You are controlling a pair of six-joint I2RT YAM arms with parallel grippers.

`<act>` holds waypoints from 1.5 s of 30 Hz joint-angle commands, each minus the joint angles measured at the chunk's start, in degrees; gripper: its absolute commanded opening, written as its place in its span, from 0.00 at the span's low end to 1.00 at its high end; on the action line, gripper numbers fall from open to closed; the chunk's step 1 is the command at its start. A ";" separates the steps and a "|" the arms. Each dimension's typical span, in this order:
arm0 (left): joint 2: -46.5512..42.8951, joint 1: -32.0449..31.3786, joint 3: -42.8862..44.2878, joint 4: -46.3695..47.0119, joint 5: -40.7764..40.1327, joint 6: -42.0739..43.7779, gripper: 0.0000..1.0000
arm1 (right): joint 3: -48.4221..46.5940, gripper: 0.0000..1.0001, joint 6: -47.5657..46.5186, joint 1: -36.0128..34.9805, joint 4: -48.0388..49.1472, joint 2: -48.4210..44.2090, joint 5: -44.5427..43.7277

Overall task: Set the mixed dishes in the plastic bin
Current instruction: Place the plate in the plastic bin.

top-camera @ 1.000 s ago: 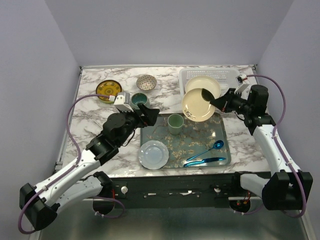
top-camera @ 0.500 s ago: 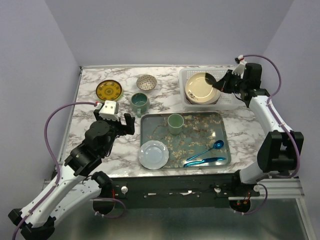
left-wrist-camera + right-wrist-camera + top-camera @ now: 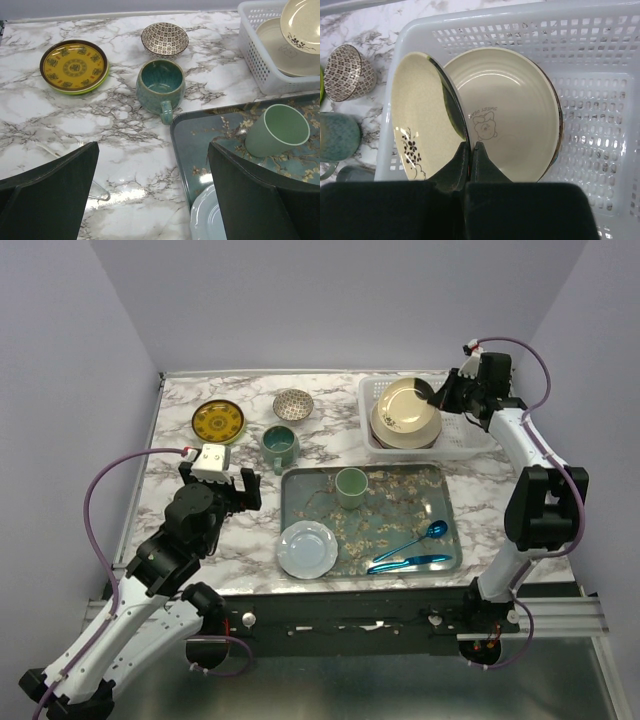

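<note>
My right gripper (image 3: 440, 401) is shut on the rim of a cream plate with a flower print (image 3: 403, 408), holding it tilted on edge inside the white plastic bin (image 3: 468, 436). In the right wrist view the gripper (image 3: 471, 148) pinches this plate (image 3: 417, 120) above a second cream plate with a bear print (image 3: 507, 115) lying in the bin (image 3: 600, 125). My left gripper (image 3: 244, 492) is open and empty over the table left of the tray. An amber-yellow plate (image 3: 218, 421) on a lime green one, a speckled bowl (image 3: 293, 404) and a dark teal mug (image 3: 279, 444) stand on the table.
A grey blossom-patterned tray (image 3: 400, 510) holds a pale green cup (image 3: 351, 486), a pale blue plate (image 3: 307, 548), a blue spoon and a blue knife (image 3: 412, 546). In the left wrist view the mug (image 3: 160, 89), bowl (image 3: 165, 38) and amber plate (image 3: 74, 66) lie ahead of my open fingers (image 3: 50, 195).
</note>
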State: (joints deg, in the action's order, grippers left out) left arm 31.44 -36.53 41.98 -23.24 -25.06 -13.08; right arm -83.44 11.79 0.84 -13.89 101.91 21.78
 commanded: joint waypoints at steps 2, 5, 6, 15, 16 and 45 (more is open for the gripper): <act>-0.06 1.46 -0.76 0.92 0.89 0.25 0.99 | -4.54 0.01 -1.60 0.21 -1.93 4.35 -2.53; -0.06 2.08 -0.84 0.92 1.33 0.07 0.99 | -5.68 0.01 -2.04 0.21 -2.46 6.28 -3.50; 0.02 2.25 -0.84 1.09 1.50 0.16 0.99 | -5.94 0.01 -2.12 0.21 -2.63 6.81 -3.67; 0.29 3.75 -0.84 1.18 3.08 -0.19 0.99 | -9.28 0.05 -3.35 0.21 -4.65 11.64 -4.47; 0.29 3.84 -0.84 1.27 3.09 -0.10 0.99 | -9.55 0.05 -3.53 0.21 -5.00 11.91 -4.47; 5.56 21.58 -0.40 3.90 22.24 -5.02 0.99 | -3.58 0.67 -24.44 0.21 -15.29 -6.80 19.77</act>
State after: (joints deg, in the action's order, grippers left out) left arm 36.25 -18.85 41.65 -21.91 -10.17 -15.92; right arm -90.24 -4.12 0.93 -24.93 103.61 25.56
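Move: The right hand still pinches the cream plate by its rim, over the plastic bin. The plate stack lies about 8 cm below, 5 cm left and 3 cm ahead of it; the bin's middle is roughly 4 cm ahead, straight in line sideways and 9 cm down. The green cup stands some 14 cm back and 20 cm left, the patterned bowl 7 cm ahead and 34 cm left, both roughly 11 cm lower. From the left hand the stack is about 40 cm right, 16 cm ahead and 16 cm below. Down about 7 cm and slightly forward, fingertips tipping downward, the right hand lowers the held plate onto the stack in the bin, then opens to roughly two-thirds and lets go of the rim. It rises back some 7 cm, drawing back and turning a little counter-clockwise. The empty left hand stays wide open and late on eases forward-left and down a few centimetres. ##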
